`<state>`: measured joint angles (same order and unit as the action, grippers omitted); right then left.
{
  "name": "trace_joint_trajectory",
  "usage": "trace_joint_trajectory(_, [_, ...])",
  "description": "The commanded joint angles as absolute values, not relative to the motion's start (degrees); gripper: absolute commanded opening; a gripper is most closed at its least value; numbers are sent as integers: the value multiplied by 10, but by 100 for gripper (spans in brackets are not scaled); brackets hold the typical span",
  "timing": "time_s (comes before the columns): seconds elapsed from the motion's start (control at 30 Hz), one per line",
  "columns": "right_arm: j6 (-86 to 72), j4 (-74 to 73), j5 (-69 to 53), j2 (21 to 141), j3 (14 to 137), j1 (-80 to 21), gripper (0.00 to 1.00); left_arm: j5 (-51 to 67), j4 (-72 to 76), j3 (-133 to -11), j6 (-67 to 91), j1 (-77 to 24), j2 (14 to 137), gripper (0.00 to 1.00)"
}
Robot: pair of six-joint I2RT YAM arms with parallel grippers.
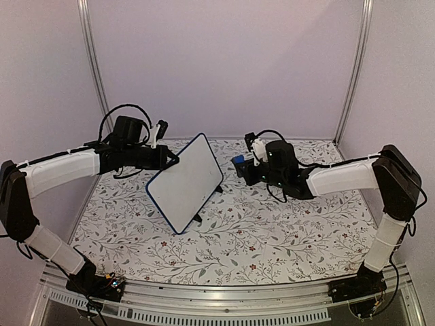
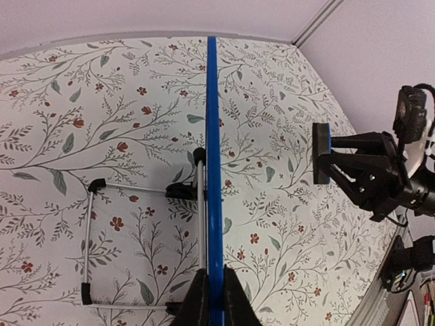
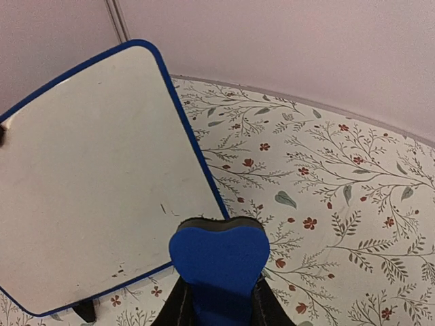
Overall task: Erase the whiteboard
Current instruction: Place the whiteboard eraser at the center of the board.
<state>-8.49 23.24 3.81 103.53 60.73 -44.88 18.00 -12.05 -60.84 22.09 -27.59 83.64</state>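
The whiteboard [image 1: 185, 182] stands tilted on the flowered table, its white face turned toward the right arm. A few small dark specks [image 3: 163, 208] remain on its face [image 3: 88, 170] near the lower edge. In the left wrist view the whiteboard's blue edge [image 2: 211, 136] shows end-on, and my left gripper [image 2: 215, 272] is shut on it. From above, the left gripper [image 1: 168, 158] holds the board's upper left edge. My right gripper [image 3: 219, 291] is shut on a blue eraser [image 3: 219, 255], which hovers just right of the board without touching it. The eraser [image 1: 238, 164] sits a short gap from the board.
A wire stand with black feet [image 2: 88, 238] props the board from behind. The floral tablecloth [image 1: 272, 231] covers the table. Pale walls and metal corner posts [image 1: 353, 68] enclose the back and sides. The right arm [image 2: 380, 180] shows at the right of the left wrist view.
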Motion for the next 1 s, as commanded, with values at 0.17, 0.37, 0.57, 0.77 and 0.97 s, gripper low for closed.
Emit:
trace_joint_trajectory(0.17, [-172, 115, 94, 1003, 574, -358, 20, 192, -146, -603, 213, -281, 835, 14])
trace_joint_trajectory(0.37, [-210, 41, 38, 1055, 605, -287, 20, 193, -145, -603, 214, -278, 832, 21])
trace_joint_trajectory(0.57, [-217, 12, 25, 1092, 642, -255, 26, 191, -146, -602, 213, -277, 828, 33])
trace_joint_trajectory(0.77, [-218, -24, -3, 1139, 678, -239, 41, 189, -145, -602, 213, -276, 825, 47])
trace_joint_trajectory(0.97, [-228, -36, -24, 1159, 685, -231, 65, 187, -142, -601, 214, -274, 819, 53])
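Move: The right gripper still holds the whiteboard eraser. Its goal, a bare table spot to the right of the whiteboard, lies about 16 cm to its right, 7 cm ahead and 14 cm below. The whiteboard's middle is some 27 cm to its left, 2 cm back and 7 cm lower. The left gripper is at the whiteboard's upper edge, the board's middle about 5 cm right of it, 3 cm back and 9 cm below. Carry the eraser away from the whiteboard with the right gripper, some 16 cm right while sinking 13 cm and reaching a little forward, tipping the fingers down about 30 degrees and turning them clockwise. As the sideways travel ends, keep lowering to the table and open the fingers around the eraser. Meanwhile open the left gripper to about half, staying astride the board's upper edge. ##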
